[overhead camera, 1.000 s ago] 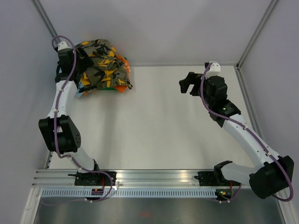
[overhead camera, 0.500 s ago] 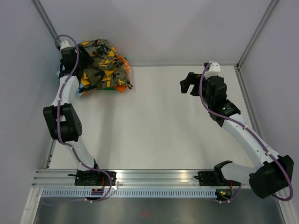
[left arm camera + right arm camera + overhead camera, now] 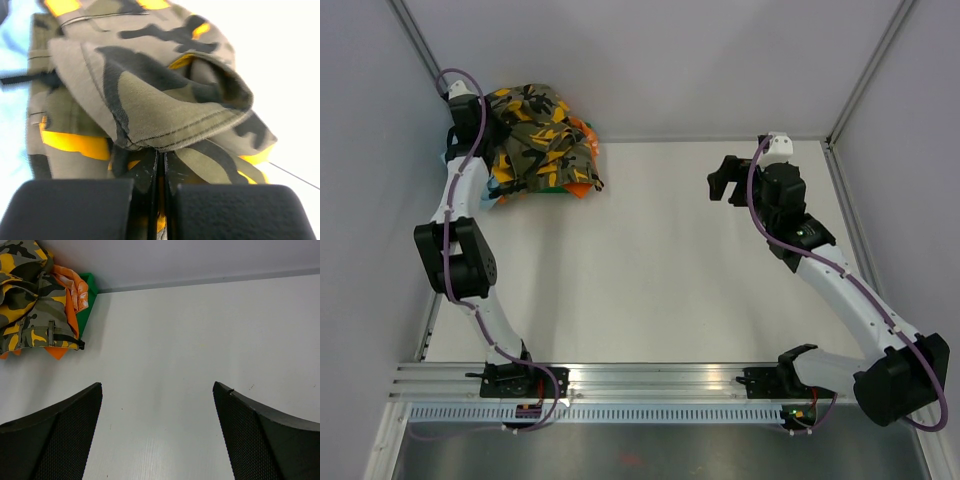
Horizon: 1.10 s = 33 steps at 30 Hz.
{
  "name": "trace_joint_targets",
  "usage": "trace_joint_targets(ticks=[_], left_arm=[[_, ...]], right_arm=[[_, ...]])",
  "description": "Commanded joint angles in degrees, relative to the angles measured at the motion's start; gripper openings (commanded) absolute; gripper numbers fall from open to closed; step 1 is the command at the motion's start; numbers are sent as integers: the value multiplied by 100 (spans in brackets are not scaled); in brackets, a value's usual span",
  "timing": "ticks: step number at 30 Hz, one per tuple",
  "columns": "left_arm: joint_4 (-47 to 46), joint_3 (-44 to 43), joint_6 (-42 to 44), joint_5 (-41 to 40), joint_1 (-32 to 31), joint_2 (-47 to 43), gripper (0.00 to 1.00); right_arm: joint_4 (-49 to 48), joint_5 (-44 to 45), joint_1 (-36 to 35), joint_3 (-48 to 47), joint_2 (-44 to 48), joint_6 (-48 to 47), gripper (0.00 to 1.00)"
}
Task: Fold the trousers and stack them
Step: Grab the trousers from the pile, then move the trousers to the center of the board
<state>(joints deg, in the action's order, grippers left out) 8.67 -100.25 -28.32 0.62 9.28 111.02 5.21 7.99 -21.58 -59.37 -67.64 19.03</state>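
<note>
The camouflage trousers lie bunched in a heap at the far left corner of the table. They fill the left wrist view and show at the top left of the right wrist view. My left gripper is at the heap's left edge by the wall, its jaws pressed together with a fold of the trousers between and over the tips. My right gripper hovers open and empty over the bare table at the far right, well away from the trousers.
Orange cloth and green cloth stick out from under the heap, also seen in the right wrist view as orange and green. White walls close in the left, back and right. A metal rail runs along the near edge.
My left gripper has moved back and left toward the corner, and the trousers' left edge has shifted with it. The right arm has barely moved.
</note>
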Motion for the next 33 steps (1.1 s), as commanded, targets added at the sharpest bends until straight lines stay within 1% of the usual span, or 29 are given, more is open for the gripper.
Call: trace_joint_targets(ticks=[1,4,5,7,10,11,12,13,14,15,16,17,19,20,21,22,23,24,25,26,27,28,29,30,31,32,33], left_arm=[[-479,-302,-113,578,21,-747,2],[-656,-591,-86,1079,4,-1134,2],[-621,-871,-121,1307,-14,-1205,2],[-612,-1154,-218,1606,-57,-1345,2],[-725,-1655,-604,1844,-233,-1443,2],[-830,-1856,-753,2149,-294,-1478,2],[-884,-1980,-981,2266,-486,-1487,2],[-1006,-2146,-1026,2354,-636,-1478,2],[-972,-2531,-905,2372,-1082,-1435,2],[-902,-2744,-791,2337,-1312,-1408,2],[-702,-3085,-694,2311,-1558,-1382,2],[-708,-3184,-588,2337,-2004,-1364,2],[-691,-3264,-640,2390,-2394,-1390,2],[-656,-3238,-658,2390,-2761,-1425,2],[-577,-3212,-605,2372,-2956,-1504,2],[-490,-3159,-509,2294,-3202,-1539,2],[-323,-3011,-204,2250,-3709,-1575,2],[-235,-2896,-44,2171,-3966,-1653,2],[-182,-2634,88,1979,-4230,-1697,2],[-59,-2484,281,1872,-4676,-1741,2],[-41,-2326,318,1767,-4863,-1820,2],[-40,-1889,300,1618,-5031,-1873,2],[-67,-1632,248,1590,-5302,-1926,2],[-119,-1386,230,1538,-5418,-1987,2],[-163,-818,126,1398,-5515,-2118,2],[-268,-508,64,1388,-5672,-2189,2],[-426,-261,20,1440,-5744,-2242,2]], right_arm=[[-73,115,-4,-22,163,-118,98],[-134,10,-4,-39,154,-127,98],[-161,-25,5,-30,146,-110,98],[-196,-8,5,-39,119,-66,98],[-4,193,-4,-153,23,75,98],[41,220,-4,-188,14,127,98],[93,221,5,-223,22,162,98],[129,221,5,-215,49,215,98],[155,264,5,-198,75,259,98],[190,395,5,-197,153,320,98],[391,962,5,-206,189,512,98],[558,1368,31,-284,233,662,98],[1418,2002,320,-469,260,1031,98],[1708,2083,513,-687,251,1337,98],[1981,1971,993,-768,251,1445,98],[2323,1787,1242,-838,260,1489,98],[2405,1507,1436,-865,295,1473,98],[2458,1469,1681,-848,382,1429,98],[2510,1504,1779,-822,444,1394,98],[2546,1582,1841,-804,584,1350,98],[2642,1713,1964,-821,655,1332,98],[2695,1793,2026,-847,725,1323,98],[2748,1855,2070,-891,795,1323,98],[2809,1995,2114,-918,935,1366,98],[2923,2048,2114,-953,980,1384,98],[2976,2075,2114,-1014,1076,1393,98],[3038,2049,2280,-1032,1112,1358,98]])
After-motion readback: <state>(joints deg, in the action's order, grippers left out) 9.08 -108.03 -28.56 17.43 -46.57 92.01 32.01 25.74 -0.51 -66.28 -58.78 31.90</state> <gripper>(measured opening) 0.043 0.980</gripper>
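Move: The left hand already has the camouflage trousers pinched at their left edge on the pile; their middle lies about 9 cm to its right, 4 cm back and 6 cm below. The blue cloth sits roughly 6 cm back, 2 cm left and 9 cm lower, the orange cloth some 7 cm back, 11 cm right and 9 cm lower. The clear table's middle is about 33 cm right, 28 cm back and 17 cm below. From the right hand the trousers are some 42 cm left, 14 cm ahead and 16 cm below. Up first, fast, then sweeping right and back in an arc, the left hand carries the still-pinched trousers off the pile and over the clear table: about 36 cm of rise, nearly 50 cm rightward and 30 cm back, sinking some 12 cm at the end, turning about 70 degrees clockwise. Midway the right hand, open and empty, starts swinging right, clear of the incoming trousers, turning clockwise. ##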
